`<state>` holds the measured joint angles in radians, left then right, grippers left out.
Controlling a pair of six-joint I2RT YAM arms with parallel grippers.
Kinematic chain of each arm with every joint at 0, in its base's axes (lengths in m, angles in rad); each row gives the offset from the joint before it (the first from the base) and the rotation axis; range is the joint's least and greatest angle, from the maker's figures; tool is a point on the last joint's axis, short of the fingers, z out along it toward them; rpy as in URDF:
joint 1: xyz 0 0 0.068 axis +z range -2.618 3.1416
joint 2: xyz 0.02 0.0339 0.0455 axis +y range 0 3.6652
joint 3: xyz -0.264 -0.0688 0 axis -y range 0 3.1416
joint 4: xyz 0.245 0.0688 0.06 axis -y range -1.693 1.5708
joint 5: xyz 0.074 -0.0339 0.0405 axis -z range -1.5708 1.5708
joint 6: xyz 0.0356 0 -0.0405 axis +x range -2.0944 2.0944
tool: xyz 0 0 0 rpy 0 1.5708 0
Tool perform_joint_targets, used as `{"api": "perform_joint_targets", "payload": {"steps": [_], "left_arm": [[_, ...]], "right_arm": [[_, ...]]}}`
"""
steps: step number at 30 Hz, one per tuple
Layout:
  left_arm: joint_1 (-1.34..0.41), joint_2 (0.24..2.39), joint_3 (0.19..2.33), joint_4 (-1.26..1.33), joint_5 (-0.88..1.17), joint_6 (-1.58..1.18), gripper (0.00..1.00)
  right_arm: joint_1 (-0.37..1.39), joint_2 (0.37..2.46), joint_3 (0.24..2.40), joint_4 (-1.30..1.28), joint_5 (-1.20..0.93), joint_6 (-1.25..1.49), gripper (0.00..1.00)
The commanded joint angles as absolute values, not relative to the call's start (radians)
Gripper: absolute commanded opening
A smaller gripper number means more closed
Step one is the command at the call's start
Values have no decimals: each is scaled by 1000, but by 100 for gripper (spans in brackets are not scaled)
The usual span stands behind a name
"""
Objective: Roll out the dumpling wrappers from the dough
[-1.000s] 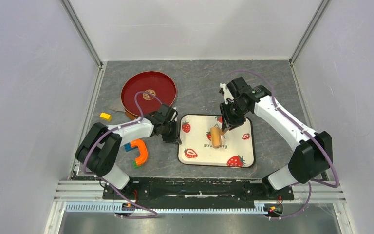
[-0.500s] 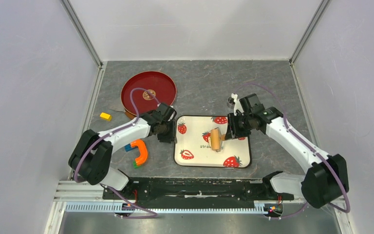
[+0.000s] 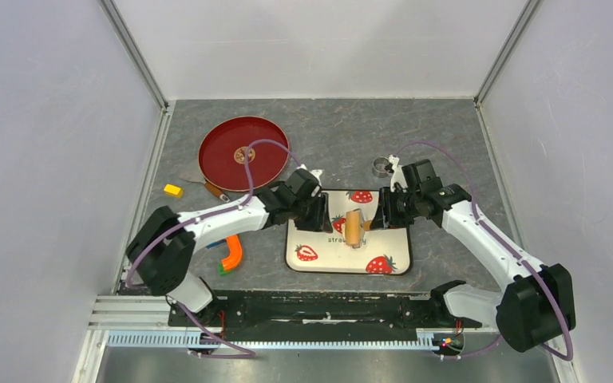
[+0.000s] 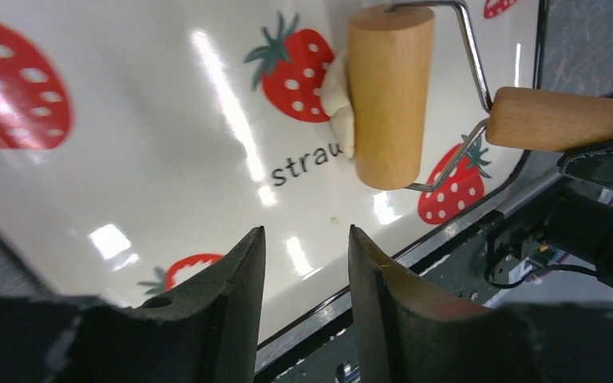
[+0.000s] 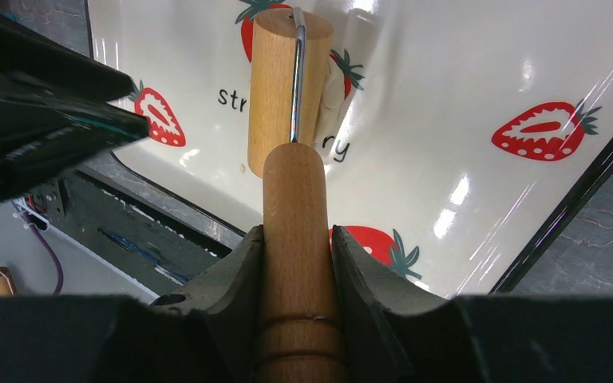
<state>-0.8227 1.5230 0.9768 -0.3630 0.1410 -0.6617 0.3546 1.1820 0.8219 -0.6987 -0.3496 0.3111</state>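
A white strawberry tray (image 3: 385, 244) lies at the table's middle. On it rests a tan wooden roller (image 3: 354, 227), whose drum (image 4: 389, 96) presses against a small cream lump of dough (image 4: 338, 100). The dough (image 5: 334, 84) also peeks out beside the drum in the right wrist view. My right gripper (image 5: 295, 231) is shut on the roller's handle (image 5: 294, 199) from the tray's right side. Over the tray's left part hovers my left gripper (image 4: 305, 231), open with nothing between its fingers and a short way from the drum. No dumpling wrappers are in view.
A red plate (image 3: 243, 152) sits at the back left with a small brown emblem on it. A metal ring (image 3: 381, 167) stands behind the tray. At the left lie a yellow block (image 3: 173, 190) and an orange curved toy (image 3: 231, 254).
My left gripper has opened and swung right from the tray's left edge to over the tray. My right arm has lowered the roller's handle, uncovering the metal ring.
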Motion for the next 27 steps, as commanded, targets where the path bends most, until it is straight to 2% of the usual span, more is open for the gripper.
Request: {"api": "perform_joint_targets", "payload": {"steps": [1,11,20,27], "left_arm": [[-871,1602,1013,-171,241,-755,46],[-923,1722,1017,-20,235,-832,34],[-916,1780,1011,-65,119,-838,26],[-897,1790,981,-48,83,-850,26]], "right_arm": [[338,1201,773,-774,-220,275,0],[336,1191,777,-778,-260,272,0],[335,1180,812,-813,-268,261,0],[335,1183,820,-825,-273,254,0]]}}
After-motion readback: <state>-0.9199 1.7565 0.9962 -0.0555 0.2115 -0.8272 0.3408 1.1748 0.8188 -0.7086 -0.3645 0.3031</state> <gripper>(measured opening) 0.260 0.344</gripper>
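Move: From my left hand, the roller's middle is about 9 cm to the right, 2 cm ahead and 5 cm below. The dough stuck by its left side lies 2 cm nearer me sideways than that, level with the roller's middle and some 7 cm down. The roller's handle shows about 14 cm to my left hand's right and 2 cm ahead. From my right hand, which already holds that handle, the roller lies about 7 cm left, 1 cm ahead and 6 cm below. I sweep my left hand about 8 cm to the right, fast at first and then easing, sinking some 3 cm, until its fingertips come up against the left side of the roller's near end, beside the dough. On the way the fingers narrow from half open to about a quarter and the hand rolls about 10 degrees, its left side dipping. My right hand keeps its grip and holds the roller still. ##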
